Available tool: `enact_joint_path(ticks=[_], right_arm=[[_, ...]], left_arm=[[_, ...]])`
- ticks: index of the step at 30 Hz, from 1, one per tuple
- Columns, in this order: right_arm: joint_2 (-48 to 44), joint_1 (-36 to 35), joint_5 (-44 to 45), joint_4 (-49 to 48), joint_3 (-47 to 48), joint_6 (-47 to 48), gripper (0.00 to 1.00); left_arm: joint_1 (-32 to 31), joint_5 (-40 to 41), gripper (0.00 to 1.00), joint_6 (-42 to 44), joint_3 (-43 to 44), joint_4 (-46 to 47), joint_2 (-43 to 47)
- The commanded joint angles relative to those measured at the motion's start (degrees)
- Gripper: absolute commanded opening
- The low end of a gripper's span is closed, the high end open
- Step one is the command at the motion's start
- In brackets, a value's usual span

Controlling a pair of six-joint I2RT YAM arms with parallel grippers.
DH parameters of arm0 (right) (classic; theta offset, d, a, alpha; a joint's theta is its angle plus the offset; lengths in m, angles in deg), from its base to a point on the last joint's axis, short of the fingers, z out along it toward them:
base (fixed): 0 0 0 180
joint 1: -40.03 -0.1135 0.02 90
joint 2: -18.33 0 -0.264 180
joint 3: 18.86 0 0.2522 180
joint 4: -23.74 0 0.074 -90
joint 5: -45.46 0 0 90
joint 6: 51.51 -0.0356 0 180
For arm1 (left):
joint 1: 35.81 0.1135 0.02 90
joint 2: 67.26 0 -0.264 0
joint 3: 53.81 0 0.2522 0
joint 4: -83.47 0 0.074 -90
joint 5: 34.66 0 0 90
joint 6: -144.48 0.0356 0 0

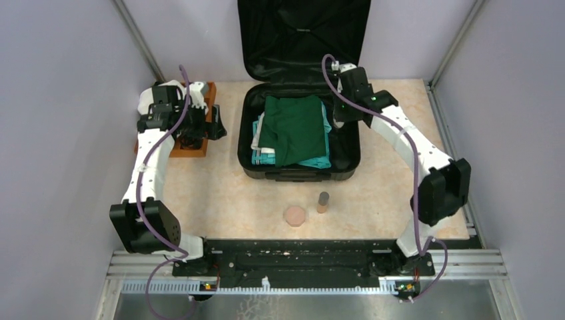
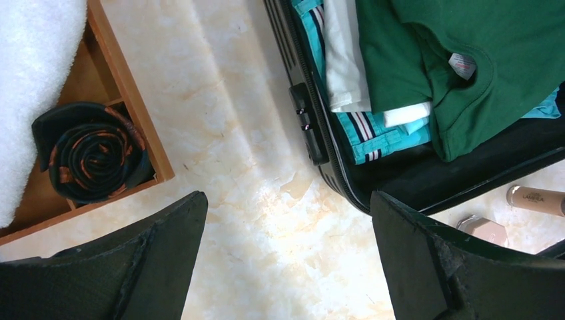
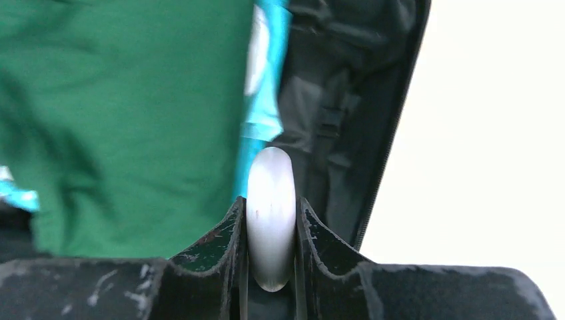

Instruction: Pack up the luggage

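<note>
The luggage (image 1: 300, 175) lies open in the middle of the table, its lid (image 1: 303, 33) standing up at the back. A folded green shirt (image 1: 293, 130) rests on teal and white clothes inside. My right gripper (image 1: 341, 117) hangs over the luggage's right side. In the right wrist view it (image 3: 271, 203) is shut on a smooth, white, rounded object (image 3: 270, 173), above the black lining (image 3: 333, 100) beside the green shirt (image 3: 120, 113). My left gripper (image 2: 288, 200) is open over bare table, between the wooden tray (image 2: 136, 107) and the luggage's edge (image 2: 313, 133).
The wooden tray (image 1: 190, 150) at the left holds a rolled dark item with orange marks (image 2: 93, 153) and something white and fluffy (image 2: 33, 80). In front of the luggage stand a pink compact (image 1: 294, 215) and a small tube (image 1: 323, 201).
</note>
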Motion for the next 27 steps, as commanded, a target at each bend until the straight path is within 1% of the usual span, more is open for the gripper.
enact_joint_path(ticks=[1, 4, 6, 10, 11, 12, 14, 15, 16, 18, 19, 20, 22, 25, 27], right_arm=[[7.69, 2.94, 3.16, 5.95, 3.47, -1.51, 0.0], [14.22, 4.51, 3.54, 7.08, 8.77, -1.7, 0.0], [19.3, 4.94, 4.23, 8.8, 14.0, -1.72, 0.0], [31.71, 7.17, 4.33, 13.79, 28.77, -2.4, 0.0], [34.85, 7.89, 4.12, 15.32, 33.03, -2.58, 0.02], [37.98, 8.65, 3.24, 17.23, 38.03, -2.98, 0.07], [43.39, 10.04, 1.58, 20.39, 46.8, -3.71, 0.33], [44.51, 10.53, 1.01, 20.36, 48.47, -4.37, 0.47], [44.58, 10.79, 0.55, 19.56, 48.51, -4.71, 0.57], [43.58, 10.74, 1.58, 18.09, 47.82, -5.36, 0.69], [42.68, 10.66, 2.31, 17.41, 47.24, -5.83, 0.73], [41.2, 10.43, 3.25, 16.62, 46.13, -6.05, 0.76], [37.13, 9.49, 5.5, 14.04, 42.68, -5.88, 0.77], [29.0, 6.52, 8.77, 9.06, 35.39, -4.19, 0.78], [23.75, 4.52, 9.73, 8.35, 31.97, -3.91, 0.78]], left_arm=[[0.33, -4.22, 0.98, 0.63, -0.36, 2.05, -0.74], [0.36, -4.99, 0.98, 0.67, -0.18, 1.64, -1.08], [0.33, -4.99, 0.98, 0.89, -0.07, 1.5, -1.09], [0.3, -4.75, 0.98, 1.6, -0.06, 1.15, -0.94], [0.31, -4.75, 0.98, 1.78, -0.07, 1.08, -0.98], [0.36, -4.8, 0.98, 1.87, -0.09, 0.95, -1.01], [0.36, -4.65, 0.98, 1.93, -0.32, 1.01, -0.8], [0.29, -4.6, 0.98, 1.9, -0.42, 1.06, -0.77], [0.34, -4.58, 0.98, 1.89, -0.65, 1.03, -0.81], [0.32, -4.58, 0.98, 1.98, -0.83, 1.08, -0.89], [0.31, -4.59, 0.98, 2.05, -0.8, 1.04, -0.93], [0.35, -4.66, 0.99, 2.05, -0.88, 1.03, -1.0], [0.31, -5.0, 0.98, 1.98, -0.89, 1.2, -1.1], [0.34, -5.3, 0.98, 1.85, -0.8, 1.26, -1.11], [0.3, -5.51, 0.99, 1.73, -0.8, 1.23, -1.02]])
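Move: The right hand holds the white oval item above the suitcase. The gap it is bound for, right of the folded clothes, lies about 11 cm ahead, 3 cm to the right and 15 cm below. The green shirt's middle is some 5 cm ahead, 12 cm left and 11 cm down; the suitcase's right wall is about 6 cm ahead, 10 cm right. From the left hand the gap is some 15 cm ahead, 37 cm right and 14 cm below. Sinking some 14 cm into the suitcase's right side, the right hand first drops with the white item, then sweeps about 14 cm forward along the gap beside the clothes, edging right, its fingers tipping more steeply down and turning clockwise, each by about 15 degrees. Near the far end of this reach the fingers open wide and let go of the white item; the hand then rises a few centimetres and eases slightly back. ##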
